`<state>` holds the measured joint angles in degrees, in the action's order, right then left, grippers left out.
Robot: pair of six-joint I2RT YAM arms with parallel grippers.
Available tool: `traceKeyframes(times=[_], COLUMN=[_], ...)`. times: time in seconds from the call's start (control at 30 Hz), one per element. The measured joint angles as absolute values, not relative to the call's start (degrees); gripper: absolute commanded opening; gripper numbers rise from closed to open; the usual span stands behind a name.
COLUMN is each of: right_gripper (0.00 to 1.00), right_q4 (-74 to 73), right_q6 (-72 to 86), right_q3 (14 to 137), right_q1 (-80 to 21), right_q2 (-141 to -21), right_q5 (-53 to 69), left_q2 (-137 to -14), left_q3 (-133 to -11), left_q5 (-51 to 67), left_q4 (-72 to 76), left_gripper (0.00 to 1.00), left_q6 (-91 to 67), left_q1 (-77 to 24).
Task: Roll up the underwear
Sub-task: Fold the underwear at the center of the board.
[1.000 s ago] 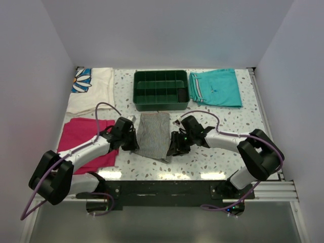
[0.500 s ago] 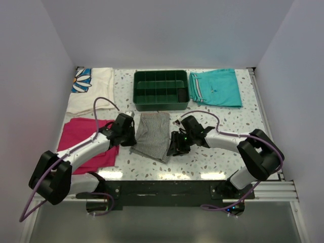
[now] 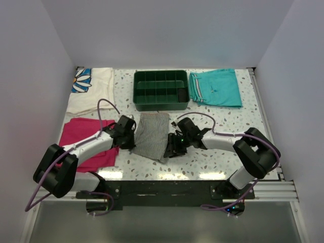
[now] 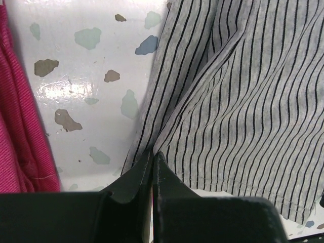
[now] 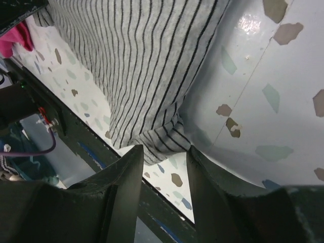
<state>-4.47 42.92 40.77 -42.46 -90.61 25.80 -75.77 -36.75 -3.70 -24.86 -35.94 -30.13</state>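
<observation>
The underwear [image 3: 153, 134] is a grey-and-white striped cloth lying on the speckled table just in front of the green tray [image 3: 161, 105]. My left gripper [image 3: 130, 138] is at its left edge. In the left wrist view the left gripper [image 4: 152, 152] is shut, pinching that edge of the underwear [image 4: 238, 101], and folds run out from the tips. My right gripper [image 3: 171, 147] is at the near right corner. In the right wrist view the right gripper [image 5: 164, 148] is open, with the folded corner of the underwear [image 5: 142, 61] lying between its tips.
A magenta cloth [image 3: 81, 136] lies under the left arm. Teal shorts [image 3: 216, 87] lie right of the tray. A white cloth with a daisy print [image 3: 91, 88] is at the far left. The table's dark front rail [image 5: 76, 147] runs close below the right gripper.
My left gripper has barely moved, and the underwear looks about as wide as before. The right gripper has edged slightly left and stays open.
</observation>
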Motion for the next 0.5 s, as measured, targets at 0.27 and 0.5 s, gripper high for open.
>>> traceKeyframes(times=[0.27,0.5], right_gripper=[0.0,0.0], right_q4=[-1.63,-5.5], right_q6=[44.38,43.18], right_q3=[39.59,38.83], right_q1=[-42.52,-42.52], right_q2=[-91.88,-88.88], right_q5=[24.88,21.82], left_q2=[-76.73,-76.82], left_q3=[-36.73,-35.86], left_q5=[-3.92,-2.55], left_q4=[-24.86,-23.16], left_gripper=[0.06,0.06], left_q6=[-35.97,-37.04], left_q1=[-30.13,-30.13])
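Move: The right hand's open fingers already straddle the underwear's near right corner, about 1 cm below and 1 cm left of the hand point, level with it fore and aft. The underwear's middle lies some 10 cm ahead and 6 cm left; the green tray is roughly 33 cm ahead and 3 cm left. From the left hand, shut at the near left corner at its fingertips, the right corner is about 13 cm right and 5 cm back. Down by about 1 cm onto the table-level cloth goes the right hand, its fingers closing from nearly half open to shut and pinching the underwear's near right corner; then it draws this corner about 1 cm to the right, away from the left hand. The left hand stays almost in place, sinking only slightly, its shut fingertips still on the near left corner. ##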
